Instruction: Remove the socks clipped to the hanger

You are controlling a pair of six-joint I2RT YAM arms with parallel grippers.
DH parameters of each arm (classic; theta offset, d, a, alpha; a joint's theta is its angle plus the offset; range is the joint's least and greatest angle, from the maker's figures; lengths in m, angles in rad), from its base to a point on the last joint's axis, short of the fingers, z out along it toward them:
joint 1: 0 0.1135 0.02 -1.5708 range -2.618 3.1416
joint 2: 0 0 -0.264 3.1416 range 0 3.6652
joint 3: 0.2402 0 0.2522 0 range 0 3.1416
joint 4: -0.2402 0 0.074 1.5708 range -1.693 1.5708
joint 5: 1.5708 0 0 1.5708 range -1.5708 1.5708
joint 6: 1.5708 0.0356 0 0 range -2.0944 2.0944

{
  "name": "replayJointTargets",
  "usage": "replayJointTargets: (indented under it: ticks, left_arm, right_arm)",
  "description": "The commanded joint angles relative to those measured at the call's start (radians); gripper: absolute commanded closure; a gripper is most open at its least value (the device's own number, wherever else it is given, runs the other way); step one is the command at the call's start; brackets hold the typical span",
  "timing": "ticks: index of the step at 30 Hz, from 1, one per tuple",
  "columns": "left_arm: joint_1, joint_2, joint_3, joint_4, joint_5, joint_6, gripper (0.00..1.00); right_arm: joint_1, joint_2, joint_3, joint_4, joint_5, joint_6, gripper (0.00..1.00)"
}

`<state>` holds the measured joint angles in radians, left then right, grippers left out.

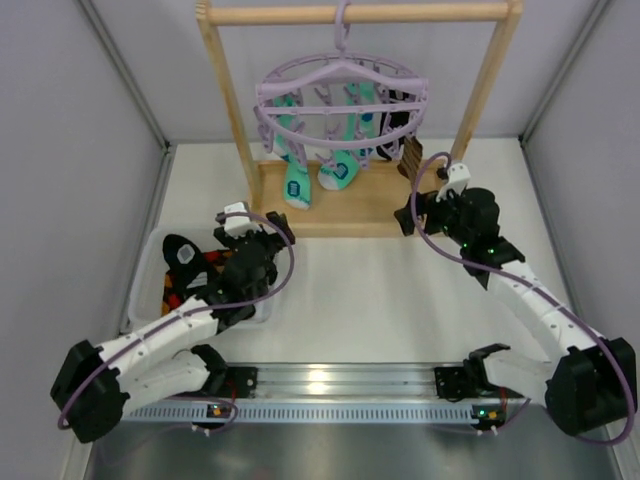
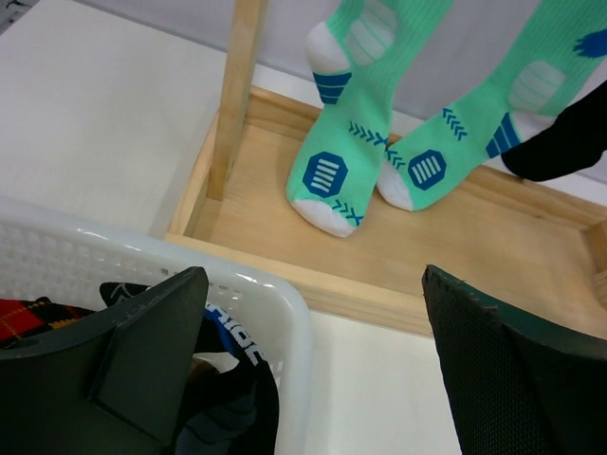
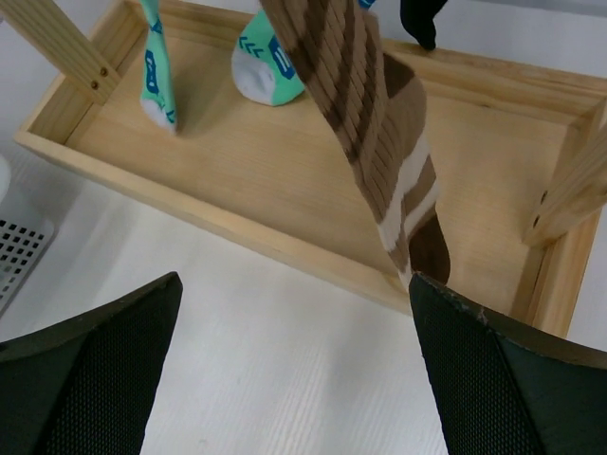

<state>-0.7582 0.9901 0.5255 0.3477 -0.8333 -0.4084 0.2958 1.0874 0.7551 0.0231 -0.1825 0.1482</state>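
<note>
The lavender hanger (image 1: 340, 95) hangs by its hook from the wooden rack's top bar. Two mint socks (image 1: 297, 185) (image 2: 346, 142) dangle from its clips, their toes just above the rack's base. A brown striped sock (image 1: 408, 155) (image 3: 379, 142) hangs at the right, and a black sock (image 2: 560, 142) shows beside the mint pair. My left gripper (image 1: 258, 222) (image 2: 313, 284) is open and empty over the basket's far rim, short of the mint socks. My right gripper (image 1: 425, 195) (image 3: 296, 284) is open too, with its right finger just below the brown sock's toe.
A white basket (image 1: 145, 275) (image 2: 275, 294) at the left holds several loose socks, black and red-patterned. The wooden rack's base tray (image 1: 370, 205) (image 3: 285, 180) has raised edges and two upright posts (image 1: 228, 110). Grey walls close in both sides.
</note>
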Motion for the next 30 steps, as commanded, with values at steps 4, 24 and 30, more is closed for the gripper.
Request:
replayJointTargets:
  ticks: [4,24,30]
  left_arm:
    - [-0.001,-0.181,0.017,-0.243,0.059,-0.104,0.02]
    - [-0.003,-0.355,0.347,-0.636,0.313,-0.053,0.02]
    - [-0.003,-0.364,0.499,-0.708,0.303,0.029,0.02]
  right_arm:
    - [-0.007,0.120,0.125,0.135,-0.032,-0.107,0.02]
    - [-0.007,0.345,0.014,0.554,-0.149,-0.122,0.41]
    - [0.011,0.378,-0.068,0.690,-0.121,-0.087,0.57]
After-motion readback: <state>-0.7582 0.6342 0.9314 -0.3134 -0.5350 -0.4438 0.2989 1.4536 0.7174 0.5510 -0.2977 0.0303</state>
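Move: The brown striped sock hangs roughly 9 cm ahead of my empty right hand and 3 cm to its left, its middle about level with the hand. Beyond it, the black sock is clipped some 18 cm ahead and 5 cm left of the hand, and the nearer teal sock about 15 cm ahead and 14 cm left, both slightly higher. From my left hand the striped sock is some 14 cm ahead and 27 cm to the right. My right hand goes forward about 7 cm to the hanging striped sock, then eases left and sinks some 5 cm beside its lower part, fingertips tipping up about 10 degrees as the fingers close from wide open to about half, the sock between them. My empty left hand, still open, rises about 14 cm and draws back from the hanging socks. ##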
